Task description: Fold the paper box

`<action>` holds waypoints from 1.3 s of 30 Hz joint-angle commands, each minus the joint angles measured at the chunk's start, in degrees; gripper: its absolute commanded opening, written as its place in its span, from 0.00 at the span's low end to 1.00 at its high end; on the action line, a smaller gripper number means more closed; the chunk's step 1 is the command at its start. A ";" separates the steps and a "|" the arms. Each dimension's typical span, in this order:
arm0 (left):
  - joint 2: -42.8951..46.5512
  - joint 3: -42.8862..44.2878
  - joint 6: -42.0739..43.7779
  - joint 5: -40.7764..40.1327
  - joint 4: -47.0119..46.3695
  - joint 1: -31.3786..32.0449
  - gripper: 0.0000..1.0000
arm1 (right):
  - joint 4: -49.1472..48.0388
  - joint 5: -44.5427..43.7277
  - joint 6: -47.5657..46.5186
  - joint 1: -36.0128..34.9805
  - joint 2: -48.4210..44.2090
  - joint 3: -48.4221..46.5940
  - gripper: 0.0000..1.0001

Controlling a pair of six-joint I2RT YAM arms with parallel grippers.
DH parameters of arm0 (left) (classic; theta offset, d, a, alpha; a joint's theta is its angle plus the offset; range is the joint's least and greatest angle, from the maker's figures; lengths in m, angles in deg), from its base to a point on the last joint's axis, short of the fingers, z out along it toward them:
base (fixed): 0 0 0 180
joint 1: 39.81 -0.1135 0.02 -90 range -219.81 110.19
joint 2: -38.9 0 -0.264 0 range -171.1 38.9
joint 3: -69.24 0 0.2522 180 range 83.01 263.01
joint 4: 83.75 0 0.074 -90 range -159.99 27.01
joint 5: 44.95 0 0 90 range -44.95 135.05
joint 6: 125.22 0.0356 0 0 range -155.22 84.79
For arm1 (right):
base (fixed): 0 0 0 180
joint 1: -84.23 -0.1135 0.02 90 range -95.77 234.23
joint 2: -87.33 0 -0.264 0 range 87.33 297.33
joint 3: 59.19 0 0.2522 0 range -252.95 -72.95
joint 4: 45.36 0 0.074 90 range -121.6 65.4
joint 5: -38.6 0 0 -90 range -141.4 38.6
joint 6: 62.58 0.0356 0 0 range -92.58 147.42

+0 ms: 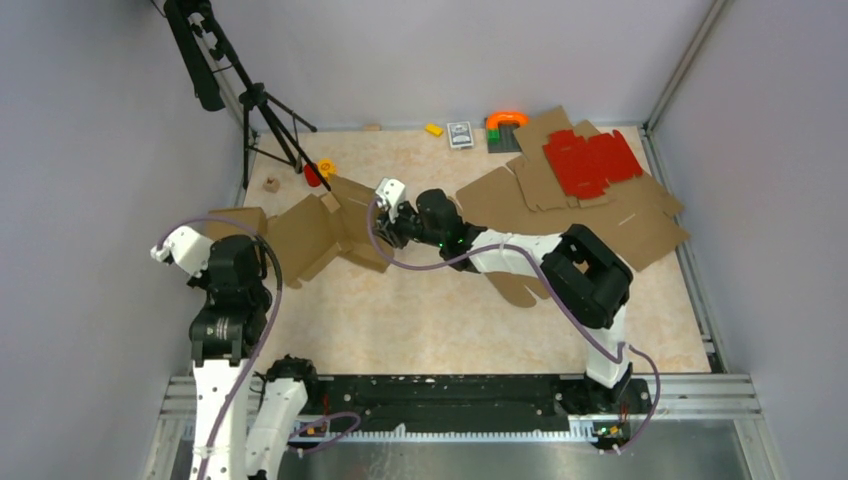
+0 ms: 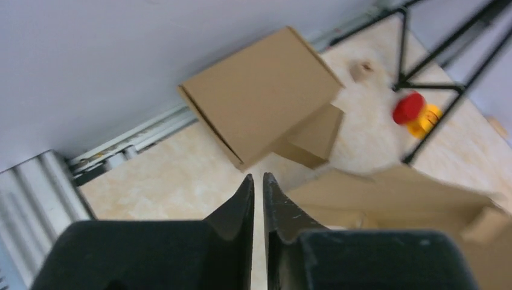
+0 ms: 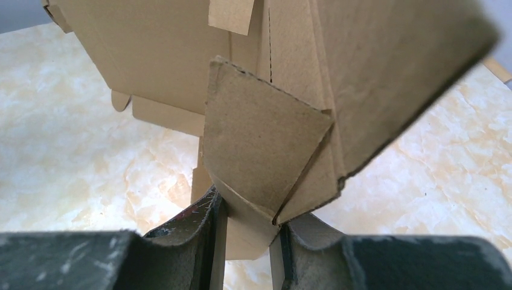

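Note:
The paper box is a partly folded brown cardboard piece standing left of the table's middle, with one panel reaching out to the left. My right gripper is shut on the folded flaps at the box's right end. The right wrist view shows these flaps pinched between the fingers. My left gripper hovers just near of the left panel. Its fingers are shut with only a thin slit and nothing between them. The raised panel lies ahead of them, apart from the tips.
A pile of flat cardboard sheets with a red die-cut sheet on top lies at the back right. A black tripod and a red-and-yellow button stand behind the box. Small items line the back wall.

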 commanded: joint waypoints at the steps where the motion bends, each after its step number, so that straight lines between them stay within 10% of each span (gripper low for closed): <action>1: 3.90 -0.24 8.51 24.50 -4.36 -0.22 0.00 | 3.09 -2.75 0.15 -0.87 1.91 -1.98 0.20; 7: 8.20 -12.76 4.84 53.93 -9.64 0.55 0.00 | 1.47 -8.43 -0.20 -2.14 2.52 -1.83 0.21; 39: -16.33 -34.23 -11.38 39.77 -46.79 7.61 0.00 | -2.22 -13.83 5.16 -1.26 5.30 -3.95 0.21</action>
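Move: Ahead and to the right of the raised left hand sits the paper box, its middle about 19 cm forward, 15 cm right and 17 cm down. A finished cardboard box lies some 16 cm ahead, 9 cm left and 22 cm below that hand. The right hand grips the paper box's right end, with its middle roughly 12 cm left, 3 cm ahead and 5 cm below; the round toys stand about 16 cm ahead, 15 cm left and 14 cm below the right hand. Sweeping right about 17 cm and then sinking some 20 cm with a smaller reach forward, the left hand comes back towards the near side of the paper box, closing its empty fingers early and swinging clockwise to point down at the table. The right hand keeps its pinch on the cardboard, easing about 4 cm forward and turning roughly 13 degrees clockwise. ##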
